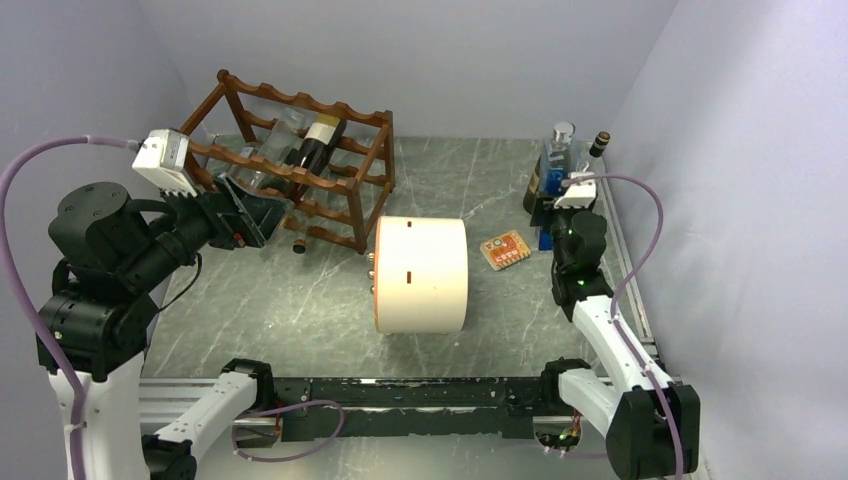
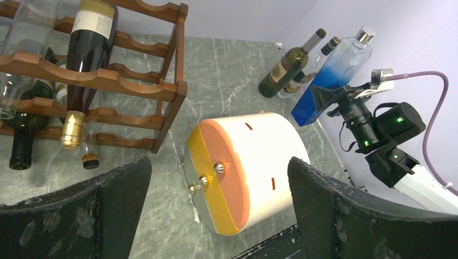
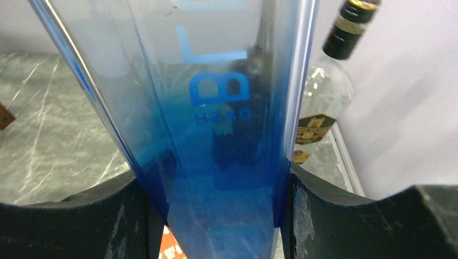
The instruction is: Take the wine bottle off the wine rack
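Observation:
The reddish-brown wine rack (image 1: 345, 165) stands at the back left and also shows in the left wrist view (image 2: 137, 86). A dark wine bottle (image 1: 320, 142) with a cream label and gold foil neck (image 2: 82, 59) lies tilted in the rack, neck toward the front. My left gripper (image 1: 262, 212) is open and empty, just in front of the rack's left end; in its own view the gripper (image 2: 219, 216) frames the cream cylinder. My right gripper (image 1: 553, 222) at the far right is shut on a tall blue glass bottle (image 3: 216, 135).
A cream cylinder (image 1: 420, 273) with an orange end lies mid-table. Clear bottles and another dark bottle (image 2: 24, 127) lie in the rack. A green bottle (image 2: 282, 69) and a clear black-capped bottle (image 3: 327, 86) stand by the blue one. An orange card (image 1: 505, 250) lies nearby.

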### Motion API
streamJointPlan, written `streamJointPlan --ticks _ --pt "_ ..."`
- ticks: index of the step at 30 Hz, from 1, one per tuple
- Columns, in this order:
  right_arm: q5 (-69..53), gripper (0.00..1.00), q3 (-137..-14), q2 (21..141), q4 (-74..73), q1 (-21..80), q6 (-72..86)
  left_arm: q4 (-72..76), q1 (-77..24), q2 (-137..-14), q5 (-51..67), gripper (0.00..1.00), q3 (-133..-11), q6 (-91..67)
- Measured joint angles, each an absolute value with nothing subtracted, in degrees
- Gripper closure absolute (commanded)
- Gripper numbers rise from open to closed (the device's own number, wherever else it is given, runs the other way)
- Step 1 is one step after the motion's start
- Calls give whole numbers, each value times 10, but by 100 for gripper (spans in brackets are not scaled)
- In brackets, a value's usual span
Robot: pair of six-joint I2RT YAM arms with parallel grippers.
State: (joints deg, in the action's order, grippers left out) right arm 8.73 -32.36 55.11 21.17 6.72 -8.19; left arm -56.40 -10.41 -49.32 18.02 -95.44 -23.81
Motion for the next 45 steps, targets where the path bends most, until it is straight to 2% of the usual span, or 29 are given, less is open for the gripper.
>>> streamJointPlan --ticks 5,15,27,45 --pt "108 100 -278 565 302 22 -42 -551 -104 -486 183 1 -940 -238" --pt "112 100 -239 685 469 -98 27 -528 -104 -472 199 0 -893 -238" --pt "60 100 -222 825 662 -119 37 -518 -104 -471 203 0 -863 -238" --pt "44 100 -200 934 801 -131 16 -501 -104 -464 216 1 -822 -247"
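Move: The spot for the blue bottle I hold lies about 12 cm right of my right hand, 4 cm ahead and some 22 cm below. The green bottle stands 13 cm ahead and 4 cm right, the black-capped bottle 12 cm ahead and 13 cm right, both middles roughly 9 cm lower. From my empty left hand, the gold-necked bottle in the rack is some 28 cm ahead, 2 cm right and 22 cm below. I keep the blue bottle pinched in my right hand and swing right about 11 cm while sinking, then go on down and slightly forward past the near side of the standing bottles, about 10 cm lower in all, turning some 15 degrees clockwise and tipping the fingers up a little. My left hand, open and empty, sinks about 5 cm and eases a little closer to the rack. ##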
